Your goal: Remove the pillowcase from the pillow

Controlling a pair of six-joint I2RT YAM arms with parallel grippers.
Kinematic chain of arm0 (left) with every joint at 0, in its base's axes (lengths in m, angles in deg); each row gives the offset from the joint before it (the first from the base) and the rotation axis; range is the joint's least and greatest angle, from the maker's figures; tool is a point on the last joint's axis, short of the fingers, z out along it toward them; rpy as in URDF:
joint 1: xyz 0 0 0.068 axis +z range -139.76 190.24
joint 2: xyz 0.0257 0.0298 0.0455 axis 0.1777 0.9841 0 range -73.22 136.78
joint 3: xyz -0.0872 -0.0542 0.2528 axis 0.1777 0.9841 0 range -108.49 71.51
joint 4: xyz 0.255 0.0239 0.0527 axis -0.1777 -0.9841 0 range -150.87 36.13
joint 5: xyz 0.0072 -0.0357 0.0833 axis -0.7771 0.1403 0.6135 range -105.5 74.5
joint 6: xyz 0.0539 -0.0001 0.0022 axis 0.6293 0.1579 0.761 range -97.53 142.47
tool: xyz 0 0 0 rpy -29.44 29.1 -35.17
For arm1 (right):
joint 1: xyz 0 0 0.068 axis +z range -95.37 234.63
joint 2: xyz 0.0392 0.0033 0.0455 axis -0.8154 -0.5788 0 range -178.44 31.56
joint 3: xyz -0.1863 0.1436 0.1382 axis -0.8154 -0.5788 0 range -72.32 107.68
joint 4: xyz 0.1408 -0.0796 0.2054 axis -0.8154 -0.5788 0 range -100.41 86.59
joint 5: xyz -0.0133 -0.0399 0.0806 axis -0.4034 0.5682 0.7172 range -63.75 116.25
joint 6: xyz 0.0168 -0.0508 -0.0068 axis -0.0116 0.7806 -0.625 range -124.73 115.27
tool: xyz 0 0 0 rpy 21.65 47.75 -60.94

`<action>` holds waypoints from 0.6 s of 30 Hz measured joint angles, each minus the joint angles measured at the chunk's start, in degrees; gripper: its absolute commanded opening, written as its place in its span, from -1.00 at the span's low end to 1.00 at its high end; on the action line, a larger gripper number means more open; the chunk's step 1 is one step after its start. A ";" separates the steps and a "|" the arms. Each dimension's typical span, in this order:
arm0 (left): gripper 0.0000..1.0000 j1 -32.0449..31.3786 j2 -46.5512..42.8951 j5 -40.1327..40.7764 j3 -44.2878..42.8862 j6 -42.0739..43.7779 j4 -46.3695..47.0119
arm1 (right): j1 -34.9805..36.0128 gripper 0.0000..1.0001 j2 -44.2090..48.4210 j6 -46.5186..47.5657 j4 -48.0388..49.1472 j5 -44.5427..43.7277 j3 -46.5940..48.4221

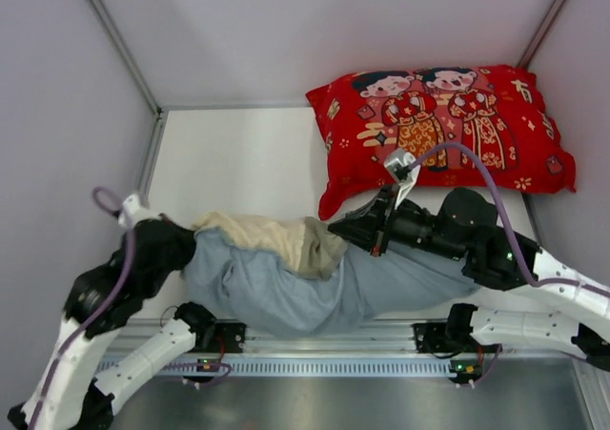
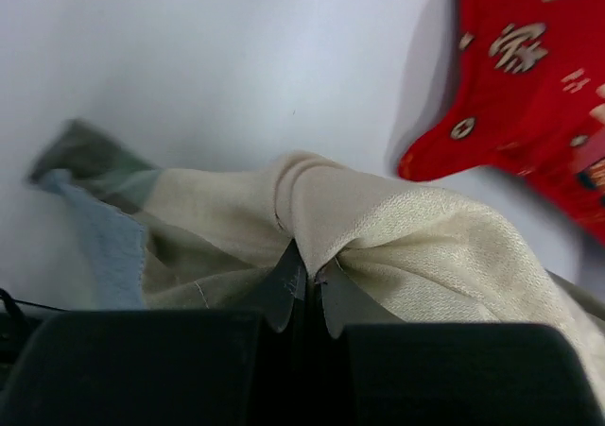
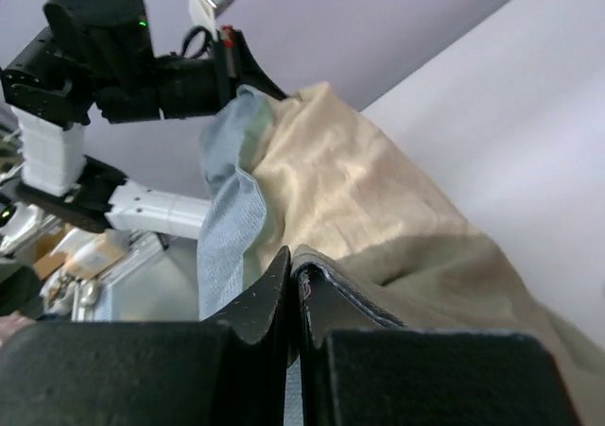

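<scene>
The pillowcase (image 1: 286, 287) hangs crumpled between my grippers over the near part of the table, mostly showing its blue-grey reverse, with cream and sage panels bunched on top. At the case's left end my left gripper (image 1: 193, 236) is shut on a fold of cream cloth (image 2: 416, 228), its jaws (image 2: 307, 270) pinched together. From the right, my right gripper (image 1: 334, 228) reaches to the sage and cream bunch. In the right wrist view its jaws (image 3: 293, 261) are shut with a thin edge of the pillowcase (image 3: 350, 180) caught between them. The pillow is in view.
The red cartoon-print pillow (image 1: 448, 125) lies at the back right, its corner close behind the right gripper and also in the left wrist view (image 2: 529, 86). Grey walls enclose the white table (image 1: 238, 163). A metal rail (image 1: 324, 349) with both arm bases runs along the front.
</scene>
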 measured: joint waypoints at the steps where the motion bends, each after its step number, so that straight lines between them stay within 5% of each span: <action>1: -1.00 -0.02 3.10 -1.46 2.14 0.37 2.12 | 0.17 -1.00 0.07 0.28 -1.44 -1.75 0.57; 7: -1.00 0.04 18.97 -5.49 4.72 3.82 11.26 | -3.80 -1.00 -6.23 2.91 -9.60 -12.11 7.10; 13: -1.00 0.31 29.75 -5.09 3.37 6.45 18.64 | -24.92 -1.00 -23.28 4.02 -12.94 -9.22 14.53; 18: -1.00 0.44 37.07 -5.46 3.10 7.74 23.39 | -33.94 -0.90 -38.53 7.67 -14.01 -12.50 20.06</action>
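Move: Both hands already pinch the pillowcase above the table: the left its beige end, the right the grey-green edge. The red pillow's near left corner is the right hand's mark, about 28 cm ahead, 4 cm left and 34 cm below; the blue-sided pillow body hangs some 10 cm right and 22 cm below that hand. For the left hand, the bare table spot lies roughly 15 cm ahead, 11 cm right and 27 cm below; that corner is about 24 cm ahead, 30 cm right and 25 cm below. Keeping their pinch on the cloth, both hands carry the pillowcase outward and down. The right hand sweeps fast forward, nearly 30 cm, sinking about 14 cm and drifting right, over the red pillow's left end, while its fingers swing clockwise by some 45 degrees and dip. The left goes about 13 cm forward, 10 cm right and 9 cm down, tipping its fingers farther down. ##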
